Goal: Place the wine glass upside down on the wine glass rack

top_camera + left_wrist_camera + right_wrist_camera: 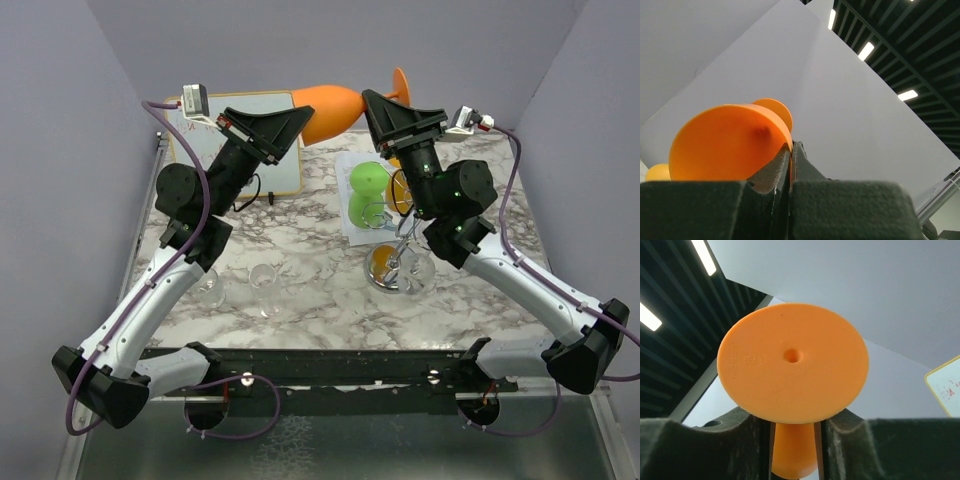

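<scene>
The orange wine glass (330, 108) hangs on its side in the air at the back of the table, bowl to the left and foot to the right. My left gripper (300, 118) is shut on the bowl's rim (730, 145), which is pinched between the fingers (790, 150). My right gripper (375, 100) is closing on the stem near the bowl's base, with the pads on both sides of the stem (793, 445). The wine glass rack (395, 272), chrome with a mirrored disc base, stands below the right arm, partly hidden by it.
A green glass (365, 190) hangs at the rack, over a white sheet (348, 215). Two clear glasses (210, 290) (264, 282) stand at the front left. A whiteboard (240, 135) lies at the back left. Grey walls close in three sides.
</scene>
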Motion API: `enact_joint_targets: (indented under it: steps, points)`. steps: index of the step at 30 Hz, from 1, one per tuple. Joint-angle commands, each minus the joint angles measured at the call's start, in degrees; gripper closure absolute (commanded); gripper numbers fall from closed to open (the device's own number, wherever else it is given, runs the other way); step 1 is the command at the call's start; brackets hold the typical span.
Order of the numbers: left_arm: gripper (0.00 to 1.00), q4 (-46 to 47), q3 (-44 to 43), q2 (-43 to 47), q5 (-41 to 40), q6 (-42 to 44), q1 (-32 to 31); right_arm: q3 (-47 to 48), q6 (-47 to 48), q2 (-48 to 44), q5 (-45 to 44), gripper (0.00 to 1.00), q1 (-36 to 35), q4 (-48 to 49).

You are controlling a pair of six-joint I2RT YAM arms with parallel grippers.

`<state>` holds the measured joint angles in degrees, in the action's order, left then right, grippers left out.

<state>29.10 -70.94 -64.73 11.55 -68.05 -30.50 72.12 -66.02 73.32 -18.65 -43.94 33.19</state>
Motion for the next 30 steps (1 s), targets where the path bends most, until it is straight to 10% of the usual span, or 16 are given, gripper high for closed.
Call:
enact_joint_targets:
  steps: [1, 7, 14, 22, 30]
  points:
    - [1.0, 2.2, 1.1, 1.8, 1.0, 0.7, -0.2, 1.4, 0.4, 0.4, -0.1, 0.67, -0.4, 0.5]
    - [0.86, 2.0, 2.1, 2.3, 1.2, 1.9, -0.3, 1.6, 3.5, -0.1, 0.9, 0.99, -0.4, 1.3]
    - [0.51, -3.9, 3.6, 4.1, 0.2, 5.5, -0.3, 0.7, 11.7, -2.4, 1.3, 0.99, -0.4, 3.0]
    - [0.19, -33.0, -0.7, 9.0, -11.2, 17.8, -0.2, 2.5, 31.9, -3.7, 14.2, 0.99, -0.4, 0.8]
    - [0.05, -48.4, -7.4, 16.0, -20.5, 32.6, -0.2, 6.5, 49.0, -1.5, 32.4, 0.99, -0.4, -5.7]
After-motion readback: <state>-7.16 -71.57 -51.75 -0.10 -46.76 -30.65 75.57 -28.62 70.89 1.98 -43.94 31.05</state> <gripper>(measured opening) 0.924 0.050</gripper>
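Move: The left hand holds the orange glass by its rim, and the glass's middle is about 6 cm to that hand's right, 3 cm ahead and level with it. The right hand's open fingers straddle the stem, with the glass's middle some 3 cm to its left and 1 cm back. From the right hand, the racked green glass is about 5 cm ahead, 1 cm right and 28 cm below; the yellow glass is roughly 9 cm ahead, 7 cm right and 27 cm below. The right fingers close and pinch the orange glass's stem just under the foot; only then do the left fingers let go of the rim, opening wide as that hand drops about 8 cm and swings left. The right hand keeps its pinch and draws back some 4 cm, drifting left and slightly up, while its wrist rolls left side down and tips upward, about 40 degrees in all. ##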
